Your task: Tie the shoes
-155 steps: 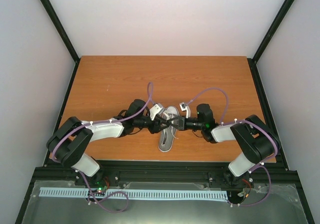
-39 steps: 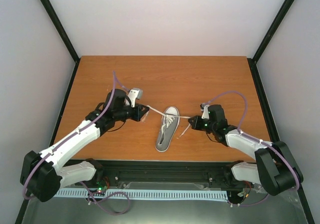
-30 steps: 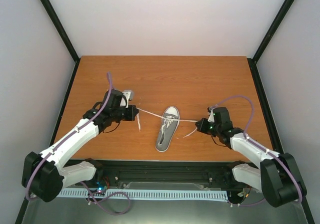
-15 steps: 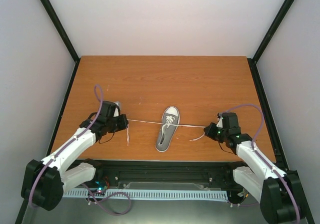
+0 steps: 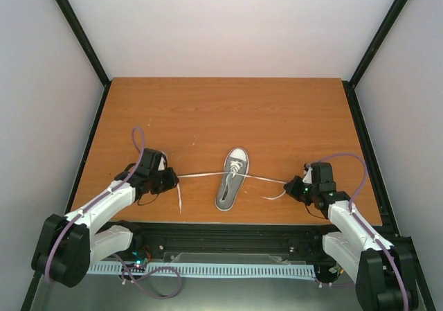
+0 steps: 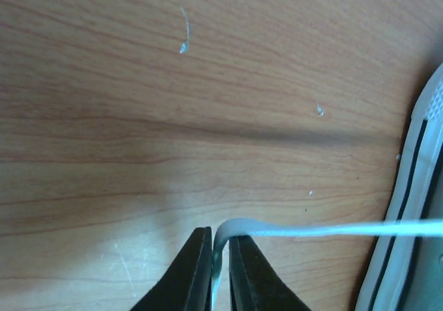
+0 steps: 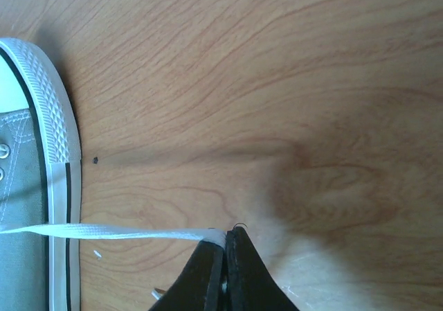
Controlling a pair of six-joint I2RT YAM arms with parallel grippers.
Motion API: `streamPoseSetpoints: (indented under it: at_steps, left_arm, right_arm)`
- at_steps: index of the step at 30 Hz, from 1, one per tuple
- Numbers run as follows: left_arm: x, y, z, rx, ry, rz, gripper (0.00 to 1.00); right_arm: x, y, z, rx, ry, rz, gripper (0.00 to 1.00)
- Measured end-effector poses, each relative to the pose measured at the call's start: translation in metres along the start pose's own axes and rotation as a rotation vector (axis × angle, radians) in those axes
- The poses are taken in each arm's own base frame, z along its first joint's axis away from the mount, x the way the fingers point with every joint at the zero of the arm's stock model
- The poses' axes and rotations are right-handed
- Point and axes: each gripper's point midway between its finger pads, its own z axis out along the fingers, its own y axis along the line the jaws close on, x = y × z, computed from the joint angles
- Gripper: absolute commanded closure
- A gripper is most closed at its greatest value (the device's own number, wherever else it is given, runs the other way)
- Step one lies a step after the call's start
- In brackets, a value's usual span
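The grey shoe (image 5: 234, 179), with a white sole and toe cap, lies in the middle of the table, toe toward the back. Its white laces run out sideways from the eyelets in two nearly straight lines. My left gripper (image 5: 173, 177) is shut on the left lace (image 6: 332, 229), which bends down between the jaws of my left gripper (image 6: 220, 236). My right gripper (image 5: 289, 183) is shut on the right lace (image 7: 104, 232), pinched at the tips of my right gripper (image 7: 225, 236). The shoe's sole (image 7: 59, 138) shows at that view's left, and the sole (image 6: 415, 186) at the left wrist view's right edge.
The wooden table (image 5: 228, 110) is bare behind the shoe. Loose lace tails hang from each gripper, a left tail (image 5: 179, 197) and a right tail (image 5: 275, 195). A black frame rail (image 5: 228, 229) runs along the near edge, close behind both grippers.
Both grippers have drawn away from the shoe, left going left and right going right, and toward the near edge. The laces have been pulled out nearly straight. The shoe stayed put.
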Motion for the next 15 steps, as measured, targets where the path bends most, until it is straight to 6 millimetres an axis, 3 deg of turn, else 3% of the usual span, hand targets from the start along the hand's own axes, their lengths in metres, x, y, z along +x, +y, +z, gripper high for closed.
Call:
streamPoseSetpoints:
  at_steps: [2, 4, 10, 15]
  left_arm:
    - [0.005, -0.001, 0.002, 0.021, 0.02, 0.008, 0.49]
    - [0.007, -0.005, 0.003, 0.044, 0.034, 0.022, 0.32]
    - [0.004, -0.024, -0.001, 0.121, 0.041, 0.123, 0.29]
    - [0.01, -0.071, 0.001, 0.252, 0.053, 0.338, 0.29]
  right_arm:
    - [-0.001, 0.0, 0.0, -0.002, -0.004, 0.0, 0.97]
    - [-0.002, 0.001, 0.0, -0.005, -0.009, 0.0, 0.97]
    - [-0.004, 0.002, 0.0, -0.01, -0.012, -0.005, 0.97]
    - [-0.005, 0.004, 0.003, -0.018, 0.001, -0.005, 0.97]
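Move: The shoe's half-knot is some 19 cm to the right of the left hand, 2 cm farther out and about level in height. The shoe's middle lies 19 cm to that hand's right, roughly straight across, and its toe cap some 21 cm right and 9 cm farther out. For the right hand, the half-knot is about 19 cm to its left and 4 cm ahead. A loose lace tail lies roughly 3 cm left of the right hand and 4 cm back. Open the left gripper wide at once to let go of its lace, then bring that hand about 6 cm to the right towards the shoe's half-knot, slowly at first and quickening, rising some 3 cm late on and turning about 20 degrees clockwise. Hold the right hand nearly still, its shut fingers keeping their pinch on the other lace. ##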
